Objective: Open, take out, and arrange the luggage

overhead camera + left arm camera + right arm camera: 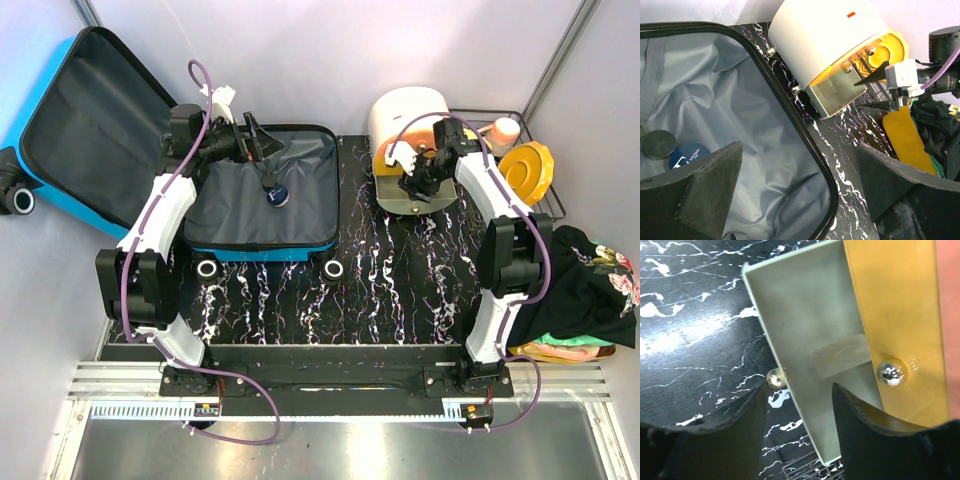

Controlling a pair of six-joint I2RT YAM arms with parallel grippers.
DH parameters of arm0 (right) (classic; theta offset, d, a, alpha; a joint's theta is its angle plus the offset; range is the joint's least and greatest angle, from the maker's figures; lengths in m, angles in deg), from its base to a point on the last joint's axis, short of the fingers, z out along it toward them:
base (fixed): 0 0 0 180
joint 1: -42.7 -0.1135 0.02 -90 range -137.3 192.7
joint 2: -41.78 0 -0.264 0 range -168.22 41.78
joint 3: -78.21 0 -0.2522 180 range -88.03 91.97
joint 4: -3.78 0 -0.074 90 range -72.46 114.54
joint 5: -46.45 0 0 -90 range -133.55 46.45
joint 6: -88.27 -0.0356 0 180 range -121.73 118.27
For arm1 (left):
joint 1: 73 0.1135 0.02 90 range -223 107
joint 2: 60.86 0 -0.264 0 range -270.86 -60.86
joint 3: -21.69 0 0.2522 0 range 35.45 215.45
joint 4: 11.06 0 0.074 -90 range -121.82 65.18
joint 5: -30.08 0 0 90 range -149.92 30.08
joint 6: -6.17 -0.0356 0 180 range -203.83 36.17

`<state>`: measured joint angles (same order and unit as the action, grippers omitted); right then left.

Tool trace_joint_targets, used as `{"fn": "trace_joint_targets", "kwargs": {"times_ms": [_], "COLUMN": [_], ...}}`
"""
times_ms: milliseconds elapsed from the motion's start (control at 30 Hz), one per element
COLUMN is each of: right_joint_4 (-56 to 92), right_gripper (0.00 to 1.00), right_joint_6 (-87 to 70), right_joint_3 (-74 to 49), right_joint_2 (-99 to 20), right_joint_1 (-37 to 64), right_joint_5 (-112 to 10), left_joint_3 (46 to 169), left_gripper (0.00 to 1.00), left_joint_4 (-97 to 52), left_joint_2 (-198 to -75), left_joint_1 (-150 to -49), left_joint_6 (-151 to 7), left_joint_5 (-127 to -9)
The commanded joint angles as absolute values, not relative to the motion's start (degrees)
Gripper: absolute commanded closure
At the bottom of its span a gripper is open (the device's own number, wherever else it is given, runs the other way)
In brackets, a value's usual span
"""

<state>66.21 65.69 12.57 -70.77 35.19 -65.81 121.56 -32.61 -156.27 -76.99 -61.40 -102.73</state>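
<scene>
The luggage (262, 205), a bright-blue suitcase, lies open at the table's left with its grey lining (740, 100) showing. Its lid (90, 125) leans up at the far left. Inside lie a small blue round tin (687, 154) and a grey disc (659, 144). My left gripper (262, 143) (799, 146) hovers open over the case's right rim, holding nothing. My right gripper (412, 180) (799, 385) is at the white-and-orange round drawer box (408, 120). Its jaws stand apart astride the pale drawer's edge (810, 315), and one fingertip (757, 395) is right by a metal knob (776, 377).
A wire rack (553, 205) at the back right holds a yellow basin (527, 170) and a pink cup (503, 130). A heap of dark clothes (590, 290) lies at the right edge. The suitcase wheels (333, 268) point toward the arms.
</scene>
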Motion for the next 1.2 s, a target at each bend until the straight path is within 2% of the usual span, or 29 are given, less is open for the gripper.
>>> {"fn": "trace_joint_targets", "kwargs": {"times_ms": [0, 100, 167, 367, 533, 700, 833, 1000, 1167], "right_joint_4": [64.7, 64.9, 64.9, 60.4, 48.5, 26.3, 12.4, 1.0, -5.9], "right_gripper": [0.45, 0.54, 0.55, 0.69, 0.68, 0.67, 0.69, 0.71, 0.65], "right_joint_6": [63.6, 60.9, 59.4, 56.5, 51.7, 51.0, 48.9, 47.8, 46.6], "right_joint_3": [9.1, 5.5, 2.7, -1.5, -5.1, -13.2, -14.5, -16.7, -15.6], "right_joint_2": [-63.3, -61.8, -61.7, -63.2, -65.4, -64.9, -67.1, -69.7, -72.7], "right_joint_1": [35.0, 34.9, 34.7, 34.4, 34.4, 33.5, 33.2, 33.2, 33.1], "right_joint_5": [-70.7, -73.6, -74.0, -72.2, -66.2, -61.7, -58.1, -58.0, -57.0], "left_joint_3": [123.7, 124.4, 124.5, 123.8, 124.0, 124.5, 125.2, 126.0, 127.2], "left_gripper": [0.01, 0.01, 0.01, 0.01, 0.01, 0.01, 0.01, 0.01, 0.01], "left_joint_4": [-31.8, -31.9, -32.0, -31.9, -31.4, -31.5, -31.8, -32.2, -32.9], "left_joint_2": [-155.4, -155.9, -156.0, -156.3, -157.3, -157.9, -158.8, -159.7, -160.6], "left_joint_1": [-76.8, -76.8, -76.8, -76.0, -75.3, -75.1, -75.0, -75.0, -75.0], "left_joint_6": [-62.2, -62.3, -62.3, -60.5, -59.5, -59.5, -59.4, -59.7, -60.5], "left_joint_5": [-102.3, -102.3, -102.2, -102.4, -102.5, -101.8, -101.8, -101.6, -101.3]}}
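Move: Roughly 7 cm below the right hand is the open grey drawer, its middle about 4 cm ahead and 2 cm to the left, its front edge almost under the fingers. A pale block lies in it, about 5 cm ahead, 2 cm left and 8 cm down. The white cabinet stands some 14 cm ahead and 2 cm left. From the left hand the drawer lies about 33 cm right, 3 cm ahead and 23 cm lower. Backing the empty right hand about 6 cm off the drawer, first with a slight rise, while narrowing its fingers to a partial opening; then it sinks in front of the drawer and drives some 12 cm forward towards the cabinet, fingertips against the drawer front by its knob, pushing it in as they tip up about 20 degrees and the wrist turns some 15 clockwise. The open left hand drifts a little forward and down. ##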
